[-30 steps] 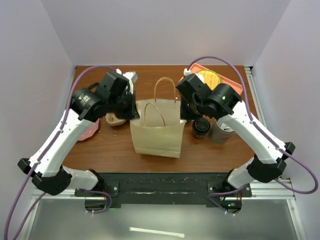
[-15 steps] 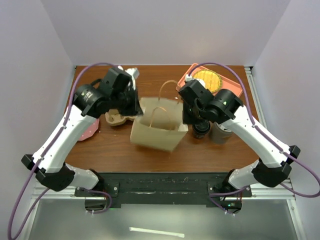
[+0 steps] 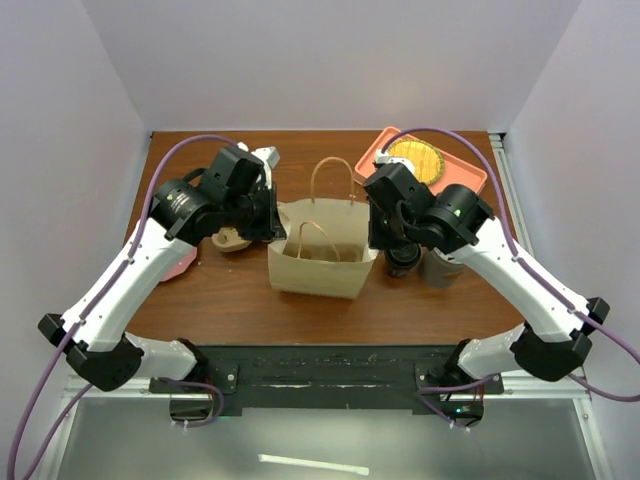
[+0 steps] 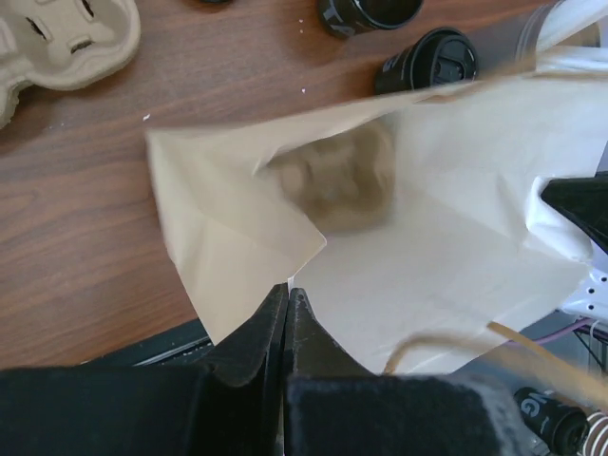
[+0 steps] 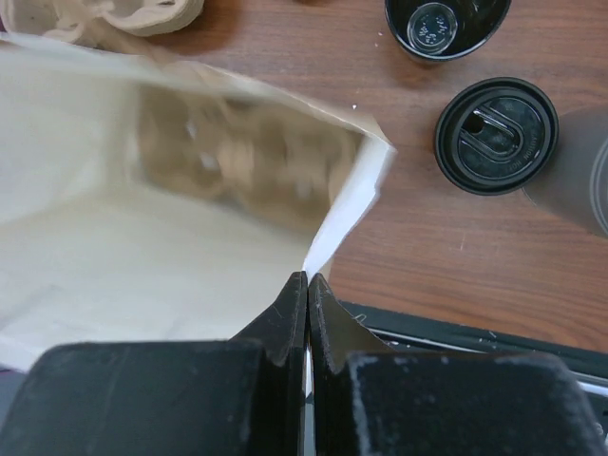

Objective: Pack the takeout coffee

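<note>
The takeout coffee (image 5: 496, 135), a small black cup with a black lid, stands on the table just right of a tan paper bag (image 3: 318, 268); it also shows in the top view (image 3: 403, 262) and left wrist view (image 4: 432, 59). My left gripper (image 4: 288, 290) is shut on the bag's left rim (image 3: 275, 228). At the opposite side my right gripper (image 5: 308, 278) is shut on the bag's right rim (image 3: 372, 240). Between them the bag's mouth is spread, and a blurred tan shape (image 4: 337, 180) shows at its bottom.
A second black cup (image 5: 445, 21) without a lid stands beyond the coffee. A grey cup (image 3: 440, 268) is at the coffee's right. A pulp cup carrier (image 3: 232, 240) lies left of the bag, near a pink plate (image 3: 180, 262). An orange tray (image 3: 470, 178) sits back right.
The bag was already open a second ago. Now its mouth is still open and it sits lower, with both grippers still on its rims.
</note>
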Motion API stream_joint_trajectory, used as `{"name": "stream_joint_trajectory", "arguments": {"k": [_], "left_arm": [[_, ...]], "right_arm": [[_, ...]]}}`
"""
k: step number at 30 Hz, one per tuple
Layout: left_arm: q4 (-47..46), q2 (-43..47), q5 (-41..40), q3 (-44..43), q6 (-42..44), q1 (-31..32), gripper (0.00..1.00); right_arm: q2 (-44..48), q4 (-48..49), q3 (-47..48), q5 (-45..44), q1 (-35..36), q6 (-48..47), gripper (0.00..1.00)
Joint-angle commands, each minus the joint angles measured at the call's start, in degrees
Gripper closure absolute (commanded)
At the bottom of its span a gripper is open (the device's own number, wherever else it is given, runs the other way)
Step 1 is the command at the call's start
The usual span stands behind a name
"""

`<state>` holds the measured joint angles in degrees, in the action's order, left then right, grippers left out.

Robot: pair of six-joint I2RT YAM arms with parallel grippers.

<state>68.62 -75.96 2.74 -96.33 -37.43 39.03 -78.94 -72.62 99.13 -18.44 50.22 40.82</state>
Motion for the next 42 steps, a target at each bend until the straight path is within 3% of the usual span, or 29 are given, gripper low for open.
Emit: {"name": "stream_joint_trajectory", "arguments": {"k": [1,5,9,12,13,15,16,23,26,31,42], "left_arm": [[-2.35,1.96,1.47,1.15,0.34,0.00,1.00],[2.73,-1.46,1.22,-9.28,-0.01,0.26,1.00],[0.73,1.08,0.94,-1.76,0.95,0.26,0.98],[0.90,0.99,2.01,-1.75,2.01,0.26,0.84],[1.51,0.56,0.18,-3.40,2.45,0.17,0.76],[3.09,0.47,-1.68,-4.38,4.63,0.17,0.70],[3.45,0.03,-3.95,-4.82,5.17,0.26,0.66],[1.35,-0.77,-8.54,-3.78,6.40,0.09,0.60],[-2.95,0.38,-9.42,-0.79,6.06,0.00,0.50],[-6.74,-0.93,-6.09,-1.92,7.20,-2.72,0.44],[-4.90,-7.97,-9.42,-3.07,10.88,-2.73,0.47]], "right_arm": [[-0.17,2.66,1.24,0.94,-0.12,-1.18,1.00],[-2.97,-2.61,9.65,1.39,-0.12,0.05,1.00],[-1.31,1.77,3.54,1.99,-0.21,-1.61,1.00],[-1.57,3.10,1.76,3.23,-0.21,-1.18,0.82],[-1.83,1.71,2.72,2.80,-0.21,-0.92,0.77],[-2.18,0.56,4.05,1.30,-0.21,-0.39,0.73],[-2.27,-0.67,4.92,0.78,-0.21,-0.30,0.65],[-3.42,-3.93,12.39,-2.83,-0.38,-1.17,0.48],[-2.81,-3.93,12.23,-5.72,-0.38,-2.23,0.47],[-1.92,-3.49,14.33,-9.25,-1.26,-4.78,0.46],[-2.80,-5.78,17.68,-10.92,-2.40,-7.95,0.43]]}}
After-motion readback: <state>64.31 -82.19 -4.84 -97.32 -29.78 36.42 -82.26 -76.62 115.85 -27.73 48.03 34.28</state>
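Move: Both hands hold the paper bag by its side rims. The bag's middle is about 9 cm to the left hand's right, level with that hand fore and aft and 13 cm below; from the right hand it is 9 cm left, also level and 13 cm below. The spare cup carrier lies some 12 cm ahead and 8 cm left of the left hand. The lidded cup is about 8 cm ahead and 9 cm right of the right hand, the straw holder 6 cm ahead and 17 cm right. Both grippers lift their still-pinched bag rims a couple of centimetres, then ease back down while opening to about half and let go. The right hand rises some 7 cm, swinging a little right and forward off the bag as its fingers tip outward; the left shifts slightly left, then slides about 5 cm forward along the bag's left side, its open fingers astride the rim, dipping at the end. ##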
